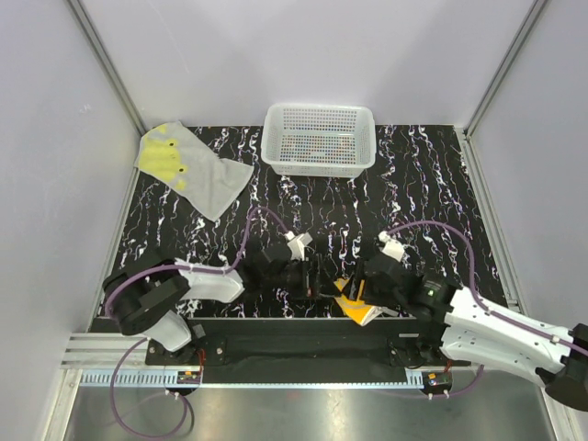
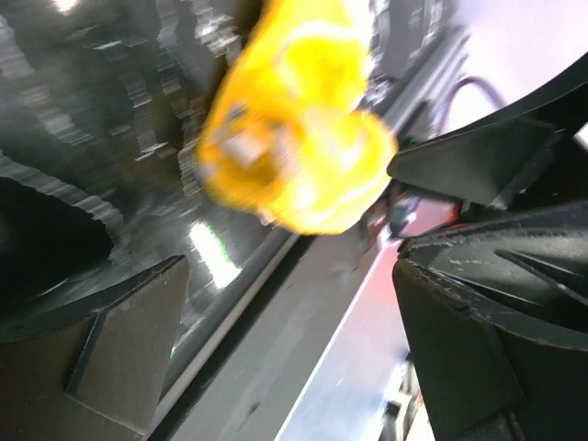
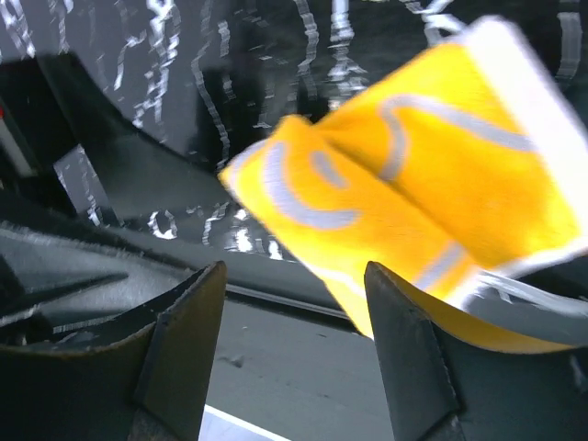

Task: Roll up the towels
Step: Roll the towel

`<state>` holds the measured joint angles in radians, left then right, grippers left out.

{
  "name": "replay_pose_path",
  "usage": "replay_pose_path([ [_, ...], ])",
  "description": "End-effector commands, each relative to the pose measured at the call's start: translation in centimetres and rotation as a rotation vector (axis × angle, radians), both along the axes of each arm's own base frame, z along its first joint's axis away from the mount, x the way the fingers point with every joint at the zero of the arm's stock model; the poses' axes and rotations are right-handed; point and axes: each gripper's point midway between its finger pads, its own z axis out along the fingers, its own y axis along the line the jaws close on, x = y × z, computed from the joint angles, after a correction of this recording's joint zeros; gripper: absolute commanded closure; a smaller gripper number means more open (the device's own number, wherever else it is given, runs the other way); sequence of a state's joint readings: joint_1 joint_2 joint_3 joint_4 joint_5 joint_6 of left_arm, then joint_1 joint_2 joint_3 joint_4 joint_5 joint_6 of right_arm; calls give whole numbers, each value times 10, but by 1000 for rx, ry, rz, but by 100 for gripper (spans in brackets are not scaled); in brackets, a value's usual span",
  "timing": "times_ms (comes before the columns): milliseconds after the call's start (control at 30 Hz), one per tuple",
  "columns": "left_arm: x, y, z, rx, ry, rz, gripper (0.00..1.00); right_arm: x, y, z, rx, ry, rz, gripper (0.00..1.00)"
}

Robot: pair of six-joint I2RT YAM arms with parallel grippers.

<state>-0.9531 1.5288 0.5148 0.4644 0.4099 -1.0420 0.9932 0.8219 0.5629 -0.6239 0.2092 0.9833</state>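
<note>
The orange towel with white marks lies partly rolled at the table's near edge, between my two grippers. In the left wrist view it is a blurred orange roll ahead of the fingers. In the right wrist view it is a folded orange cloth whose lower edge reaches the right finger. My left gripper is open and empty just left of it. My right gripper is open, close over it. The grey towel with yellow-green blotches lies flat at the far left.
A white perforated basket stands at the far middle of the black marbled table. The metal rail with both arm bases runs along the near edge. Grey walls close in left, right and behind.
</note>
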Motion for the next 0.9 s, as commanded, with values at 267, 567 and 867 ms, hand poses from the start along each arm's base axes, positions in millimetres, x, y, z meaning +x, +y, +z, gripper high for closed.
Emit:
replay_pose_path([
  [267, 7, -61, 22, -147, -20, 110, 1, 2, -50, -7, -63, 21, -272, 29],
  [567, 4, -66, 9, -90, -27, 116, 33, -9, -52, -48, -122, 143, -319, 55],
  [867, 6, -66, 26, -118, -91, 98, 44, -12, -20, -72, -25, 211, -265, 68],
])
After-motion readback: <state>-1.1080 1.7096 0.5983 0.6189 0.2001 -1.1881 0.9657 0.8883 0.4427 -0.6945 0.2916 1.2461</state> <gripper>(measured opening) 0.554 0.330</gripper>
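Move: The rolled orange towel's middle lies about 2 cm back, 2 cm right and 6 cm below the right hand; its white tag is some 7 cm to that hand's right, 4 cm back and 8 cm down. From the left hand, the orange towel's middle is roughly 8 cm right, 2 cm back and 4 cm lower. The table's near edge runs about 6 cm back of the left hand, 6 cm lower. The right hand slides about 4 cm to the right above the orange towel, turning some 15 degrees clockwise, then drops about 6 cm, closing its fingers from mostly open until they pinch the roll near the tagged end. From the other side the wide-open left hand reaches about 5 cm right to the roll's spiral left end, settles a centimetre or so lower and closes by nearly half, its tips coming to the two sides of that end. ##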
